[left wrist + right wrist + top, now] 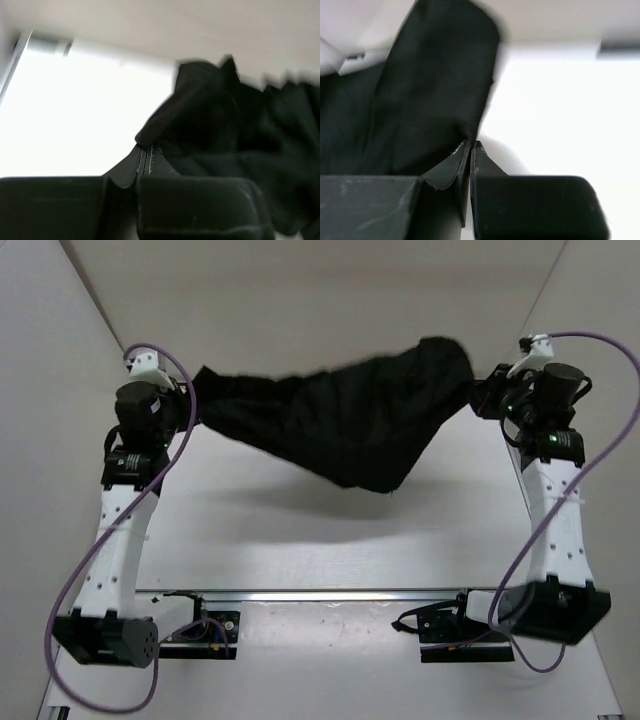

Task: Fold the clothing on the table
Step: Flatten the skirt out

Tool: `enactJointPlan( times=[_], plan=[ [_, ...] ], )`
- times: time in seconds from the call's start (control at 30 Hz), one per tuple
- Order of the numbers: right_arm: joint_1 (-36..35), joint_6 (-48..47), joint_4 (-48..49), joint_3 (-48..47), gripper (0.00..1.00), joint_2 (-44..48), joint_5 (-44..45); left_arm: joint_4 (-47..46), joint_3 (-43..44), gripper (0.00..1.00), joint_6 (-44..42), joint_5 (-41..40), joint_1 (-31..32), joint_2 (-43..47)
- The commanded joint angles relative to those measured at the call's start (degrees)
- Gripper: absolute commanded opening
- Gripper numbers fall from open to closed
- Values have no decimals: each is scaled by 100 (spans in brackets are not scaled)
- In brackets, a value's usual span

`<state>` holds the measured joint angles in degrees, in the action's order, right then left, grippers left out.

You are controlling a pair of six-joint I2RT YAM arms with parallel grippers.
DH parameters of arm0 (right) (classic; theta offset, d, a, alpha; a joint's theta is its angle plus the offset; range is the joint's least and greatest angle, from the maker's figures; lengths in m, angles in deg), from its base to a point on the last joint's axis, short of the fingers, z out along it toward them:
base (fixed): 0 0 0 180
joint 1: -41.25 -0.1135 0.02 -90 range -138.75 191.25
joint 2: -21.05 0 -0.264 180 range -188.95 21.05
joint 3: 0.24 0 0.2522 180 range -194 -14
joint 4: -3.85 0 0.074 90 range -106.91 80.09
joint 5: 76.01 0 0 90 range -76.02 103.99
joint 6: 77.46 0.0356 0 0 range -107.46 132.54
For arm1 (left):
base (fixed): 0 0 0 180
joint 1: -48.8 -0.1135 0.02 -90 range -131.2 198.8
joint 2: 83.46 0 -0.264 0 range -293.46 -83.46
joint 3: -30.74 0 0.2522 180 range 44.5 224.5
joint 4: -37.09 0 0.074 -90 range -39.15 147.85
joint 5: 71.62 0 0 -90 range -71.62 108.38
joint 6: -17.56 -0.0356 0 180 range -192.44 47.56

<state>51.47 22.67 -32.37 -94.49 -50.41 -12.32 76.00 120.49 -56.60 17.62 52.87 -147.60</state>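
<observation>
The clothing [350, 420], a large black garment, hangs stretched between my two grippers above the table [300, 550] and sags in the middle, lowest to the right of centre. My left gripper [190, 392] is shut on its left end. In the left wrist view the jaws [146, 152] are pressed together with the clothing [225, 130] bunched at their tips. My right gripper [482, 395] is shut on the right end. The right wrist view shows its closed tips [471, 145] pinching the edge of the clothing [420, 100], which spreads up and to the left.
A silver metal rail [330, 595] runs across the near part of the table between the two arm bases. White walls [60, 360] close in on the left, right and back. Purple cables [90, 570] loop beside each arm.
</observation>
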Motion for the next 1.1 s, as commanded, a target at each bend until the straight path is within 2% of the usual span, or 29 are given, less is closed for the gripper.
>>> enactJointPlan(
  times=[0.0, 0.03, 0.1, 0.13, 0.23, 0.27, 0.3, 0.33, 0.37, 0.43, 0.5, 0.53, 0.6, 0.63, 0.67, 0.7, 0.73, 0.8, 0.83, 0.87, 0.93, 1.07],
  plan=[
    [375, 14, -418, 356, 0, -588, -726, 317, -434, 0, -61, -344, 73, -407],
    [323, 41, -156, 463, 0, -536, -640, 133, -566, 0, -159, -660, 171, -293],
    [235, 129, 126, 683, 0, -430, -359, 96, -463, 0, 6, -323, -54, -397],
    [235, 112, 84, 579, 0, -491, -401, 70, -384, 0, 181, -16, -143, -546],
    [235, 182, -91, -176, 0, -1131, -673, 8, 150, 0, 253, 40, -119, -941],
    [218, 200, -292, -761, 0, -1281, -779, 77, 353, 0, 279, 223, -109, -1177],
    [174, 296, -477, -1541, 0, -1552, -849, 148, 956, 0, 402, 451, -91, -1458],
    [182, 314, -548, -1897, 0, -1686, -867, 375, 1728, 0, 429, 549, -91, -1565],
    [200, 375, -697, -2831, 0, -1861, -998, 560, 2553, 0, 447, 515, -22, -1775],
    [147, 472, -751, -4110, 0, -1820, -833, 623, 3462, 0, 324, 87, 215, -1664],
    [470, 603, -393, -4195, 1, -1478, -1006, 396, 3678, 0, 193, -371, 190, -1095],
    [594, 709, -330, -3942, 0, -1163, -1095, 212, 3434, 0, 166, -460, 103, -883],
    [823, 518, -346, -3311, 0, -758, -1228, 218, 2733, 0, -131, -1177, 93, -163],
    [711, 264, -390, -2619, 0, -503, -915, 236, 2459, 0, -186, -1399, 189, 48],
    [649, -8, -365, -1707, 0, -335, -729, 219, 1743, 0, -264, -1619, 251, 129],
    [526, -107, -286, -1176, 0, -325, -501, 175, 865, 0, -230, -1586, 191, 225],
    [473, -143, -277, -362, 0, -403, -429, 149, 413, 0, -195, -1507, 181, 209],
    [533, -100, -154, 485, 0, -780, -882, 113, -1036, 0, 120, -860, 59, -53],
    [499, 49, -49, 899, 0, -973, -1033, 139, -1277, 0, 209, -691, 84, -220],
    [464, 76, 100, 1086, 0, -1071, -1078, 9, -1645, 0, 270, -420, 128, -300],
    [324, 77, 216, 1202, 0, -1133, -764, -124, -2043, 0, 333, -390, 172, -450],
    [349, -72, 120, 721, 0, -1150, -498, -361, -2019, 0, 420, -277, -143, -582]
  ],
)
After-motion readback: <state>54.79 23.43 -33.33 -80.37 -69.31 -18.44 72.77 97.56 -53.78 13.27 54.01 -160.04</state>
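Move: Both hands hold the skirt by opposite edges, high over the table. Its middle lies about 28 cm to the left hand's right, level with that hand fore and aft and roughly 8 cm below it. From the right hand the skirt's middle is about 28 cm to the left, also level fore and aft and some 8 cm lower. The bare tabletop is around 35 cm straight below each hand. Both hands keep gripping the skirt, dip 12 cm, rise, then whip about 40 cm down towards the table. ##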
